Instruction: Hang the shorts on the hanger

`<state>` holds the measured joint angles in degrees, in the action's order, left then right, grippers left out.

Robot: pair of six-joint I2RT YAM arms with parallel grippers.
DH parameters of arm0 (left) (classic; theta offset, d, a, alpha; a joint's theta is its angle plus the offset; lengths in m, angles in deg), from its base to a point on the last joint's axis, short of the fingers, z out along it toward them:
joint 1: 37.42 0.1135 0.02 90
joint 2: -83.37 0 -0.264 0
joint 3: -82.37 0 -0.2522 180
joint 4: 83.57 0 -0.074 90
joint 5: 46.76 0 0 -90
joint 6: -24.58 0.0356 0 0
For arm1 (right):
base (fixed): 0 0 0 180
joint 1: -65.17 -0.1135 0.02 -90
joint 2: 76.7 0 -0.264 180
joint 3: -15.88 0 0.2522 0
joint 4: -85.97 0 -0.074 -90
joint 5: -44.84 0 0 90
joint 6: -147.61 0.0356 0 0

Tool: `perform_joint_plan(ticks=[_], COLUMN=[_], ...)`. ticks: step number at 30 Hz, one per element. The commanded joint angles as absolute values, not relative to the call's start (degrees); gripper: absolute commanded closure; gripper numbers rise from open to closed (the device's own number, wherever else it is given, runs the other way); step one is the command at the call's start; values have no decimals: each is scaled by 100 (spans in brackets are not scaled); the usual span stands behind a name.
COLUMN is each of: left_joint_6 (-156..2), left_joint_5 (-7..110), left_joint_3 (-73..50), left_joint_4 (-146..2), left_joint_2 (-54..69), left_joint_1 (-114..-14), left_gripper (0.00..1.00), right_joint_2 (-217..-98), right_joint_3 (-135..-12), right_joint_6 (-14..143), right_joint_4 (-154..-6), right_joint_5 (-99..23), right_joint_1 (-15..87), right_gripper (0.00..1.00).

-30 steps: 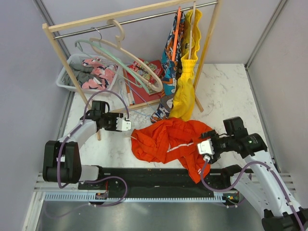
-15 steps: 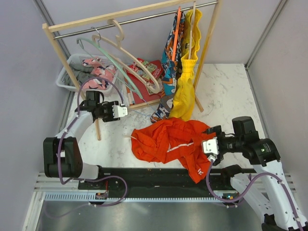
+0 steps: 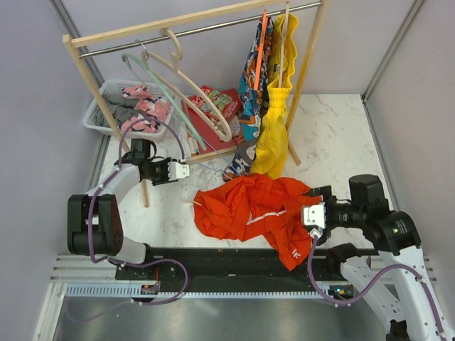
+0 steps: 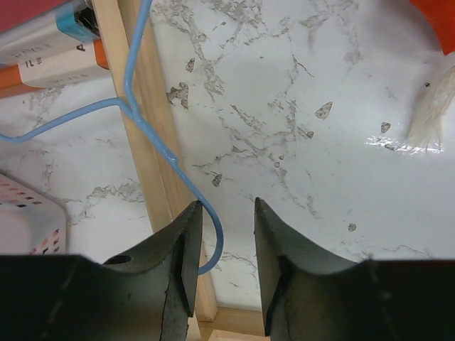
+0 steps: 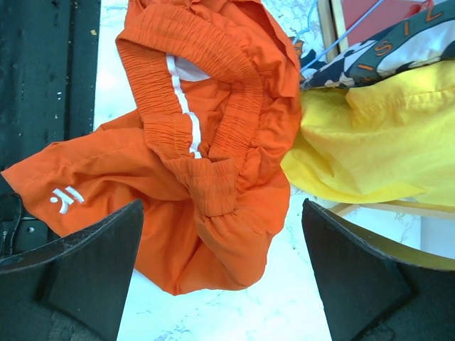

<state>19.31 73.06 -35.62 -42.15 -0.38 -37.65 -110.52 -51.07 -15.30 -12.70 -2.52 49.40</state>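
Note:
The orange-red shorts [image 3: 245, 206] lie crumpled on the marble table, with the white stripe and logo showing in the right wrist view [image 5: 213, 128]. The thin light-blue hanger [image 3: 201, 165] lies by the rack's foot. Its hook [image 4: 213, 245] curls between my left gripper's [image 4: 227, 213] jaws, close against the left finger [image 4: 188, 234], with a clear gap to the other finger. That left gripper [image 3: 185, 170] sits low by the rack post, open. My right gripper [image 3: 311, 215] hovers wide open over the right edge of the shorts and holds nothing [image 5: 222, 213].
A wooden clothes rack [image 3: 99, 92] stands behind, with beige and teal hangers [image 3: 178, 85] on its rail. A yellow garment [image 3: 274, 128] and a patterned one [image 3: 250, 78] hang at its right. A white basket [image 3: 96, 114] of clothes sits at the back left. The rack's base slat [image 4: 146, 142] runs beside the hanger.
My left gripper swung back towards the rack post and its jaws narrowed around the hanger hook. The right gripper opened wide and drew back slightly right; the shorts stayed put.

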Motion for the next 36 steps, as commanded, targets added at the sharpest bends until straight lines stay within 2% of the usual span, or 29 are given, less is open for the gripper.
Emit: perform_joint_plan(ticks=[1, 5, 6, 8, 16, 21, 29, 36], left_joint_6=[2247, 2212, 2195, 1985, 727, 1113, 1974, 2221], left_joint_5=[7093, 6969, 6978, 7013, 7679, 7927, 8120, 8374], left_joint_3=[-3737, -3904, -3930, -3939, -3324, -3421, -3402, -3474], left_joint_4=[-4195, -4187, -4186, -4204, -3591, -3141, -1815, -1427], left_joint_2=[162, 443, 609, 768, 1532, 2359, 3519, 4468], left_joint_1=[-3751, -3751, -3751, -3751, -3759, -3768, -3768, -3768], left_gripper=[64, 75, 86, 98, 98, 98, 98, 98], right_joint_2=[-10984, -10808, -10773, -10711, -10711, -10693, -10702, -10711], right_joint_3=[-5351, -5290, -5290, -5307, -5605, -5799, -6107, -6283], right_joint_6=[-1314, -1227, -1192, -990, 38, 697, 795, 962], right_joint_4=[-1470, -1637, -1689, -1795, -2375, -2525, -2375, -2384], right_joint_5=[-314, -429, -437, -490, -797, -588, -262, -244], right_joint_1=[4917, 4917, 4917, 4926, 4917, 4917, 4926, 4917], right_gripper=[2, 2, 2, 2, 2, 2, 2, 2])
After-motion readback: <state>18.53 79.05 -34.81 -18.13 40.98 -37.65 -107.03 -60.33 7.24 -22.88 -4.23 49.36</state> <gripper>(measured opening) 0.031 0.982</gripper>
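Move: The lower end of the blue hanger lies practically at the left hand's half-open fingertips, about 1 cm ahead, 1 cm left and 1 cm below. The rack's left foot is some 7 cm left and level front to back, the laundry basket about 26 cm ahead and 12 cm left, and the orange shorts' middle roughly 37 cm right and 15 cm back. From the right hand the hanger end lies about 48 cm left, 18 cm ahead and well below; the shorts' middle is some 14 cm left, 5 cm ahead. Dipping a centimetre or so back and to its left, the left hand shuts its fingers on the blue hanger's end, then rises about 15 cm and draws back some 9 cm, away from the rack's lower bar, keeping the pinch as the fingertips tilt up about 20 degrees. The right hand, empty and wide open, climbs about 9 cm away from the shorts. ##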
